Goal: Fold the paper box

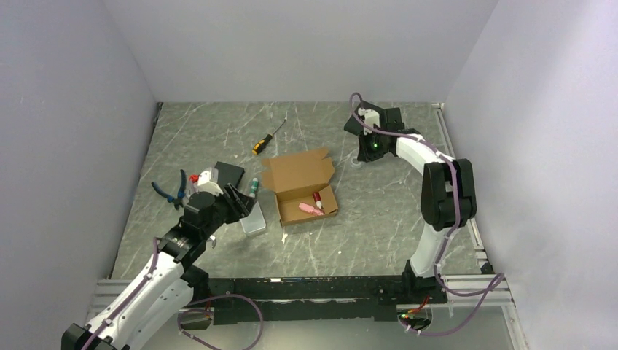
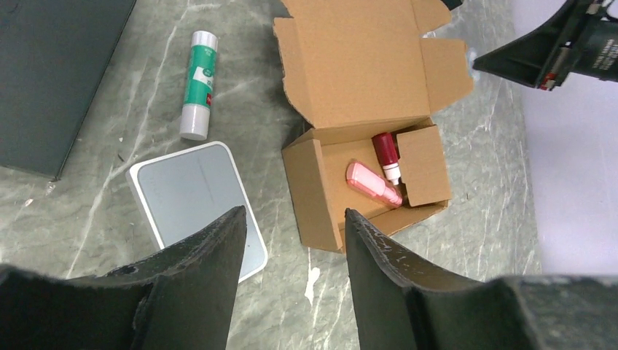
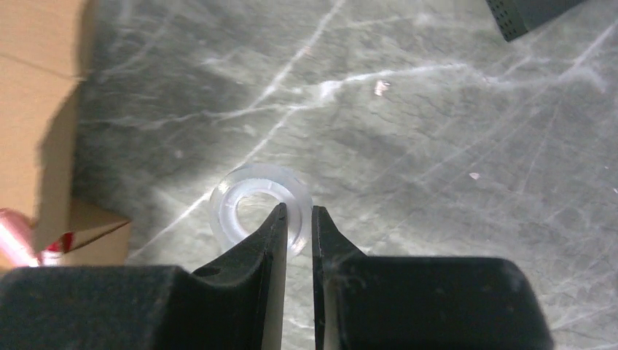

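Observation:
The paper box (image 1: 302, 186) lies open in the middle of the table, tan cardboard with its lid (image 2: 364, 73) folded back and side flaps out. In its tray lie a pink tube (image 2: 373, 184) and a small red bottle (image 2: 385, 151). My left gripper (image 2: 293, 212) hovers open and empty over the table, just left of the box's near corner. My right gripper (image 3: 297, 211) is to the right of the box (image 3: 36, 109), shut on the wall of a clear ring (image 3: 240, 193) that is held up off the table. One finger is inside the ring, the other outside.
A grey tin (image 2: 193, 197) and a green-and-white glue stick (image 2: 199, 84) lie left of the box. A black slab (image 2: 51, 73) is further left. Blue-handled pliers (image 1: 171, 191) and a yellow-handled screwdriver (image 1: 268, 136) lie on the marbled table (image 1: 379, 226). Walls enclose three sides.

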`<state>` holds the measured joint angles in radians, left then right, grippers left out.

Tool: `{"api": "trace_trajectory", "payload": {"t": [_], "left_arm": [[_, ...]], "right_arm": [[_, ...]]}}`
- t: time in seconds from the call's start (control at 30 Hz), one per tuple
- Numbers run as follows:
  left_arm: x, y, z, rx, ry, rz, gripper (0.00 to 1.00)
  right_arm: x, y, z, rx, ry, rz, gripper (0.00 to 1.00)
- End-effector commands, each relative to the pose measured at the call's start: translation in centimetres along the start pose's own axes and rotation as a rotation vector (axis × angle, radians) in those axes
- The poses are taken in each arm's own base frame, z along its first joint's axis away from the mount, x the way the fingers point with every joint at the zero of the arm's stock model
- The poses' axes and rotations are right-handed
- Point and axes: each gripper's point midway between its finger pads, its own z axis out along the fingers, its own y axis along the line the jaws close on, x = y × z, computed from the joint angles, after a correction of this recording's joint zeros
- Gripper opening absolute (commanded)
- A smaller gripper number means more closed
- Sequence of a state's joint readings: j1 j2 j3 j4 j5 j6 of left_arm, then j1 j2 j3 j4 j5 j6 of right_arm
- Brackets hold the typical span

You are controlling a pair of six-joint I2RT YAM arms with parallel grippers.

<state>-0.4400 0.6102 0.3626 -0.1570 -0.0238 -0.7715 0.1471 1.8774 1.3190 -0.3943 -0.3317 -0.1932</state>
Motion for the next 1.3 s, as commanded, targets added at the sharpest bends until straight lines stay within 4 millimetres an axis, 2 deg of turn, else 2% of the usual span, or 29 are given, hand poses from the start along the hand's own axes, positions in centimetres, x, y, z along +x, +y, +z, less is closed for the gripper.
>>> {"api": "trace_trajectory", "payload": {"t": [0.0,0.17,0.3,0.37,0.47,0.53,0.7,0.83,0.97,1.07,1.27], "left_arm": [[0.0,0.2,-0.3,-0.011,-0.004,-0.002,0.57],[-0.1,0.4,-0.4,-0.018,-0.011,-0.004,0.57],[-0.1,0.5,-0.4,-0.028,-0.012,-0.001,0.57],[-0.2,0.7,-0.4,-0.039,-0.01,0.003,0.57],[-0.3,0.9,-0.4,-0.057,-0.008,0.019,0.6],[-0.4,1.1,-0.3,-0.072,-0.007,0.034,0.62],[-0.6,1.4,0.6,-0.1,0.021,0.116,0.66],[-0.5,1.5,1.9,-0.136,0.081,0.17,0.66],[-0.6,1.8,3.5,-0.179,0.13,0.222,0.7],[-0.6,2.0,4.6,-0.2,0.16,0.258,0.76],[-1.0,2.5,6.3,-0.221,0.151,0.308,0.81]], "right_arm": [[-2.8,3.0,-2.4,-0.113,-0.125,-0.015,0.07],[-3.1,6.7,-4.7,-0.242,-0.173,-0.045,0.06],[-3.2,11.5,-6.5,-0.348,-0.214,-0.155,0.06],[-3.1,14.5,-7.2,-0.402,-0.228,-0.234,0.06],[-2.2,18.1,-7.6,-0.467,-0.221,-0.335,0.07],[-1.6,19.6,-7.1,-0.47,-0.201,-0.378,0.07],[0.3,20.6,-3.8,-0.385,-0.106,-0.452,0.1],[1.0,20.6,-2.6,-0.342,-0.069,-0.488,0.19],[1.7,21.0,-2.1,-0.344,-0.047,-0.51,0.33],[2.1,21.1,-2.0,-0.354,-0.034,-0.517,0.4],[1.4,21.7,-3.9,-0.409,-0.059,-0.532,0.51]]}}
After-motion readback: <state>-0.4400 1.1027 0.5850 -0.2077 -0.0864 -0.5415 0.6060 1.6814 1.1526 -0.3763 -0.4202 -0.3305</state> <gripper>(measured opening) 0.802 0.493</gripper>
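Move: My right hand already holds the tape roll; the paper box's open tray lies about 17 cm back and 19 cm to its left, a few cm lower. In the tray the dark red bottle is some 15 cm back and 16 left, the pink bottle 19 back and 19 left. From my half-open left hand the glue stick is about 7 cm ahead, 1 cm right and 12 below, the grey-lidded box 6 cm back and 2 right. I carry the tape roll in my right hand left and back, some 21 cm, arching up about 8 cm and swinging counter-clockwise some 35 degrees, then sink about 6 cm over the tray, open and let go, staying there. Late on, my left hand dips 5 cm and eases 4 cm forward towards the glue stick, rolling its left side up and opening wider, touching nothing. ##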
